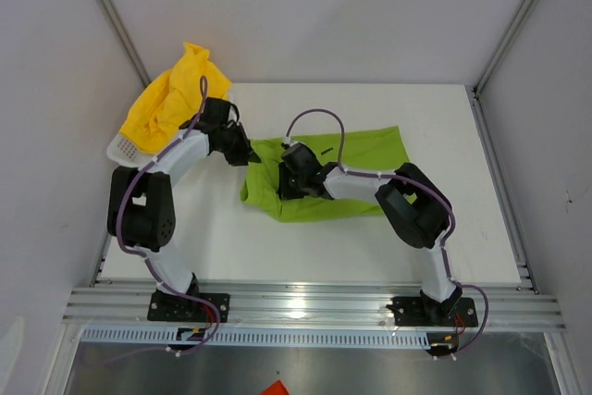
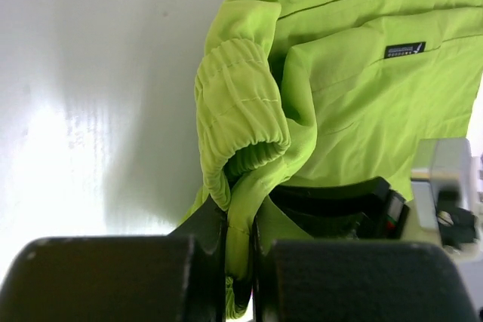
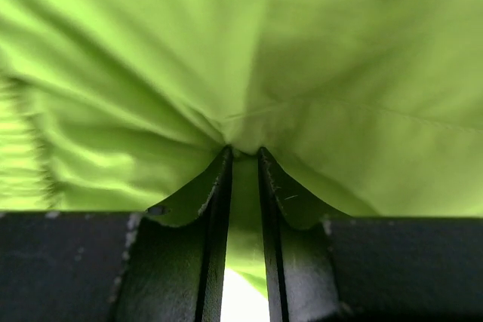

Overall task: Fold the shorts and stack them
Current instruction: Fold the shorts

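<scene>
The lime green shorts (image 1: 356,168) lie crumpled in the middle of the table, and a small dark logo (image 2: 404,50) shows on them. My left gripper (image 1: 250,154) is at their left end, shut on a fold of the elastic waistband (image 2: 240,103); green cloth fills the gap between its fingers (image 2: 240,235). My right gripper (image 1: 282,180) is just beside it, partly open against the same shorts (image 3: 245,157). The green fabric (image 3: 249,50) fills the right wrist view. The yellow shorts (image 1: 176,90) are bunched at the far left corner, in the basket.
A white mesh basket (image 1: 125,147) sits at the table's far left corner under the yellow shorts. Grey walls and metal posts close in the back and sides. The two wrists are close together, the right wrist's black body (image 2: 339,213) right beside my left fingers.
</scene>
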Robot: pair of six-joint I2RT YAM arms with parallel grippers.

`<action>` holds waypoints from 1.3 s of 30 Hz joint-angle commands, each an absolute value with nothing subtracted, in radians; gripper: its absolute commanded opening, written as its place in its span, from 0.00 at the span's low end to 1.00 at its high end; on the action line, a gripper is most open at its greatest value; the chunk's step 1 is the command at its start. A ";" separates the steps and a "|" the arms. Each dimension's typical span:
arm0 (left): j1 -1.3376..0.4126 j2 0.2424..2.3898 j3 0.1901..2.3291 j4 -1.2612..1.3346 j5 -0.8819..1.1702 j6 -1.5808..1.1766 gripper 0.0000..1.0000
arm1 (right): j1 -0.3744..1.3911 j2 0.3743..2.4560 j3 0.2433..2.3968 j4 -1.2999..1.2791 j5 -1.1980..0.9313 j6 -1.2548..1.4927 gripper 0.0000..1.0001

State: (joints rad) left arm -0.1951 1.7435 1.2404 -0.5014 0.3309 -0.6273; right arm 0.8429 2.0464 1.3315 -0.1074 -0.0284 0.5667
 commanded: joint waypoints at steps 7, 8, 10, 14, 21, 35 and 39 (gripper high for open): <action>-0.176 1.802 1.603 -0.859 0.264 -0.565 0.00 | 0.879 2.181 1.517 -0.176 -0.003 0.626 0.25; -0.179 1.809 1.646 -0.864 0.281 -0.542 0.00 | 0.879 2.175 1.529 -0.170 -0.011 0.627 0.25; -0.181 1.806 1.664 -0.891 0.244 -0.517 0.00 | 0.876 2.157 1.532 -0.166 -0.014 0.621 0.25; -0.181 1.793 1.712 -0.943 0.138 -0.496 0.00 | 0.850 2.071 1.523 -0.178 -0.015 0.595 0.27; -0.181 1.835 1.799 -1.040 0.072 -0.468 0.00 | 0.807 1.855 1.361 -0.181 0.084 0.543 0.31; -0.183 1.904 1.945 -1.153 0.046 -0.436 0.00 | 0.749 1.894 1.212 -0.094 0.061 0.500 0.28; -0.184 1.917 1.990 -1.187 0.040 -0.434 0.00 | 0.776 1.951 1.235 -0.098 0.078 0.497 0.27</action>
State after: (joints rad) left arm -0.1875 1.9156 1.9202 -1.1461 0.0540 -0.4583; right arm 0.7528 1.9190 1.1919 -0.1314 0.0570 0.5213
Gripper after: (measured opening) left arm 0.072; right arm 0.271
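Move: The left hand already holds the left end of the shorts some 9 cm above the table; their middle lies about 19 cm to its right, 4 cm nearer and 8 cm lower. The basket's middle stands roughly 22 cm to its left and 9 cm ahead. From the right hand, low over the cloth, the shorts' middle is about 12 cm right and 6 cm ahead, and the small black label 11 cm right and 12 cm ahead. Keeping its pinch, the left hand raises the end of the shorts about 9 cm and takes it 5 cm left and a little forward, towards the basket, its wrist rolling some 20 degrees so that its left side rises. Meanwhile the right hand, its narrow-set fingertips already on the cloth, first sweeps on about 4 cm left and 2 cm forward, then lifts clear in an arc, swings 12 cm back to the right and comes down again with its fingertips on the shorts, close to their near edge. ##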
